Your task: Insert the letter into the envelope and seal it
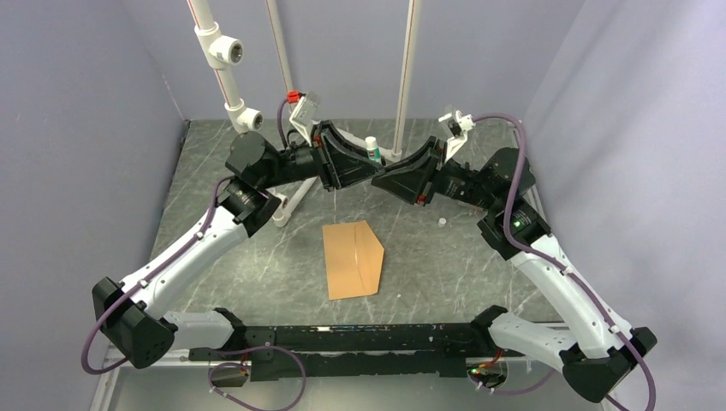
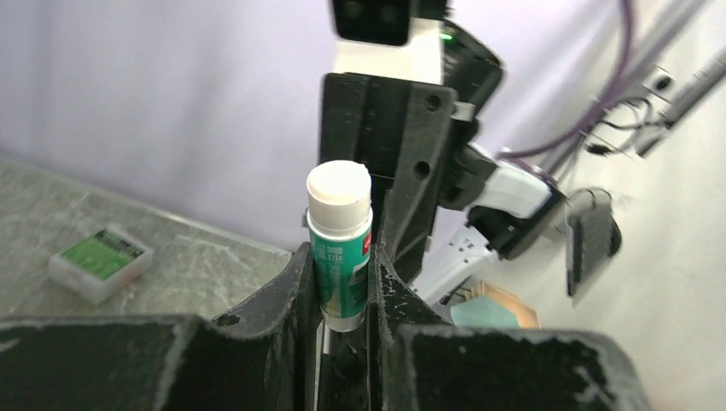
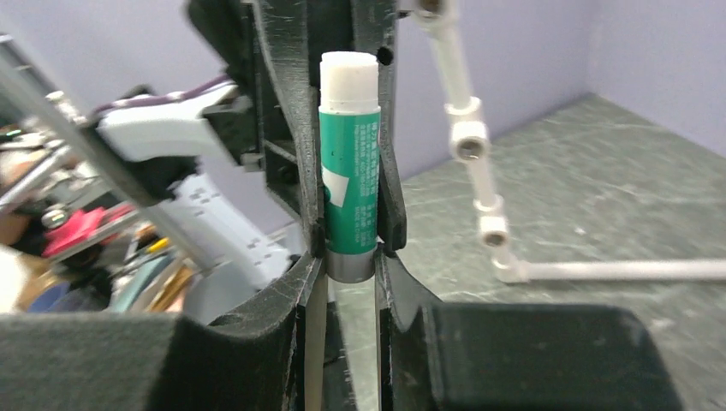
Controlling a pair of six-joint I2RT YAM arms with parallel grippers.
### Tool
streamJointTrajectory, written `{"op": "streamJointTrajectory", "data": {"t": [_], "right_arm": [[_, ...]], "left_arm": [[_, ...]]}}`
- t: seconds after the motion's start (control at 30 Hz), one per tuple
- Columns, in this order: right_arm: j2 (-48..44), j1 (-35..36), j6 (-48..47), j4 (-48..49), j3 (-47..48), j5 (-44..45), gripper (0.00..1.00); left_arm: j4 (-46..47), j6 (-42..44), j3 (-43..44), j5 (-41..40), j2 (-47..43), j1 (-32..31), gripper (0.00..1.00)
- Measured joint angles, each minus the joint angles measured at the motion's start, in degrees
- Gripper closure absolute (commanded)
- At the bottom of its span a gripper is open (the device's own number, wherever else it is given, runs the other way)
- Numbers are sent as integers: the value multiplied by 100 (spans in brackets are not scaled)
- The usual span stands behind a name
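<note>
A green glue stick [image 1: 371,150] with a bare white top stands upright in the air over the back of the table, held between both grippers. My left gripper [image 1: 368,167] is shut on its green body [image 2: 341,265]. My right gripper [image 1: 383,174] is shut on its grey base [image 3: 351,264]. The kraft-brown envelope [image 1: 353,259] lies flat mid-table in front of the grippers, its pointed flap toward the right. The peach letter does not show in any view.
A small white cap [image 1: 442,222] lies on the table right of the envelope. A white pipe frame [image 1: 231,86] stands at the back, with a foot on the table [image 3: 599,271]. A small box with a green label [image 2: 100,261] lies on the table.
</note>
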Motion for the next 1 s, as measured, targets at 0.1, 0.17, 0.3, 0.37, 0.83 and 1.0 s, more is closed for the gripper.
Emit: {"op": "streamJointTrajectory", "data": {"t": [0.1, 0.17, 0.3, 0.37, 0.83, 1.0], "right_arm": [[0, -118, 426, 616, -70, -815, 100], [0, -140, 673, 986, -111, -1252, 100], [7, -142, 800, 1207, -98, -1685, 56], [4, -118, 538, 787, 70, -1558, 30], [-664, 433, -1215, -236, -151, 1449, 22], [13, 682, -1458, -776, 442, 2238, 25]], "left_arm": [[452, -44, 48, 527, 0, -15, 97], [758, -94, 63, 848, 0, -46, 98], [1123, -210, 70, 1185, 0, -109, 98], [1121, -240, 70, 1128, 7, -109, 98], [245, -839, -83, -1191, 13, 57, 97], [42, -870, -83, -1399, 17, 55, 97]]}}
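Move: Both hands already hold the upright glue stick: its middle is about 2 cm above the left hand point, with the left fingers round its body, and roughly 4 cm above the right hand point, whose fingers pinch its base. The envelope lies some 44 cm below the left hand, level fore and aft and about 4 cm to its left; the small white cap lies equally low, 9 cm farther forward and 17 cm to the right. Gripping the glue stick's body and base, both hands draw back about 5 cm together, the left turning clockwise and the right counter-clockwise to twist the base against the body. The right fingers then open wide and let go, backing off to the right before turning some 30 degrees clockwise and following the left hand, which carries the stick forward about 9 cm while turning back counter-clockwise. ##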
